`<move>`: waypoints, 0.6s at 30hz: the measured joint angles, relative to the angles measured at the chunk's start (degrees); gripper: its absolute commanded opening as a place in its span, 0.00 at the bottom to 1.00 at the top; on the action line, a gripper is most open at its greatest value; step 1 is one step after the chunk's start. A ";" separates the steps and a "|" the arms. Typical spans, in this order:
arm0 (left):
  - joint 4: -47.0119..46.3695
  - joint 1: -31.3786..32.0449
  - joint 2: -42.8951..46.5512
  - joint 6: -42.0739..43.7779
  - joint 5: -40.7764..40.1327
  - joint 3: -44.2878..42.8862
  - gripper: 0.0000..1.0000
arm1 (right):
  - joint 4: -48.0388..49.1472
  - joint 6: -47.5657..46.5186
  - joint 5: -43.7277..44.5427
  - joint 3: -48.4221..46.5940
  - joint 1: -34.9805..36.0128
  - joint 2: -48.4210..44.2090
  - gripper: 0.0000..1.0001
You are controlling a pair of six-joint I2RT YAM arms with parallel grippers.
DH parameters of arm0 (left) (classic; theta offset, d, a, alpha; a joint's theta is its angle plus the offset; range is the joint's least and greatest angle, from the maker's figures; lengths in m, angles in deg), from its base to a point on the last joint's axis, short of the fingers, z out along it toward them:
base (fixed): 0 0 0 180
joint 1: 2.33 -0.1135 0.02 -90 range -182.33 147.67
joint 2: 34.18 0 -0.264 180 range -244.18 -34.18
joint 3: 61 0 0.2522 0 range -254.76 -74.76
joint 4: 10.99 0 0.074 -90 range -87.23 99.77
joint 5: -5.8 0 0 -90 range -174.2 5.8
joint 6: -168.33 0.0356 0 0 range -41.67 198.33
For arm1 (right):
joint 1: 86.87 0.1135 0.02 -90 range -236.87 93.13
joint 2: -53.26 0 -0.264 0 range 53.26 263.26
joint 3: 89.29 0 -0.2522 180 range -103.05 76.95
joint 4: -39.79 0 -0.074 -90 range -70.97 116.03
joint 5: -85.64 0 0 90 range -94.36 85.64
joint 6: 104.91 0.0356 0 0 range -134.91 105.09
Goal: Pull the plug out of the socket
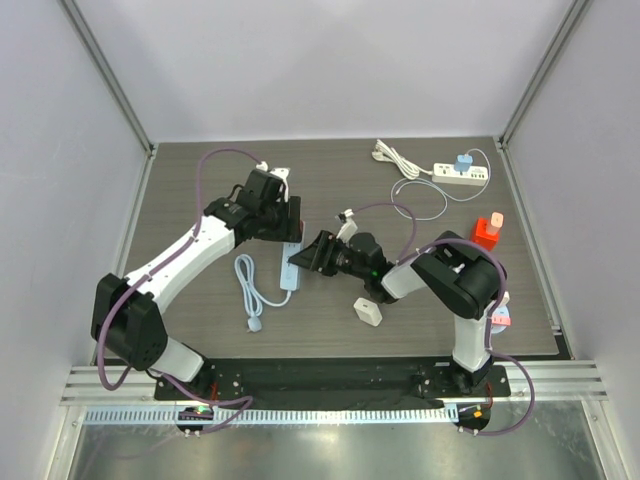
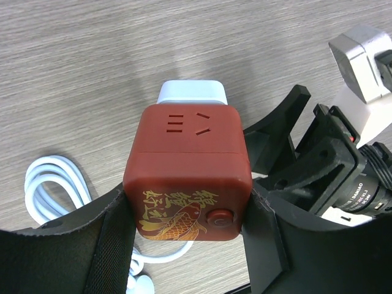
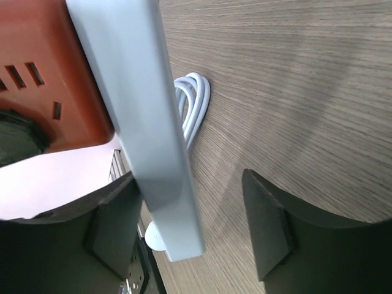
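The plug is a dark red cube with a gold fish print and a round button. It sits in the socket, a pale blue power strip. My left gripper is shut on the cube, one finger against each side. In the top view the strip is held up above mid-table, with the left gripper over its far end. My right gripper is open around the strip. Its left finger is close against the strip and its right finger stands well apart. The red cube shows at upper left.
The strip's white cable coils left of it. A white charger block lies near the front. At the back right are a white power strip with a blue plug, its cord, and a red object.
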 measured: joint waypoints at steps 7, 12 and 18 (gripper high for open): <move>-0.37 0.00 0.33 0.00 0.39 0.98 0.00 | 0.15 -0.26 0.52 -1.66 0.07 0.79 0.50; -1.40 -0.15 0.76 -0.07 0.15 2.23 0.00 | 0.55 -0.09 0.09 -3.34 0.44 1.90 0.01; -7.37 -0.92 5.84 -1.07 -1.49 8.76 0.00 | -2.45 3.23 0.52 -6.14 1.44 3.02 0.01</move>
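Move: The right hand has the light-blue socket between its open fingers near the socket's close end; the socket's middle lies about 3 cm ahead, 1 cm left and 1 cm higher. The red plug is some 7 cm ahead of that hand, level sideways and 6 cm above. The white plug is 16 cm right, 11 cm back and 8 cm below. From the left hand, already holding the red plug, the socket's middle is about 4 cm back, 1 cm left and 5 cm below. Leftward by about 2.5 cm, easing roughly 1 cm forward first, the right hand closes its fingers from well open and pinches the socket's near end between its pads. The left hand keeps its grip on the red plug and barely shifts, then drifts about 1.5 cm left late on with a slight wrist tilt. ##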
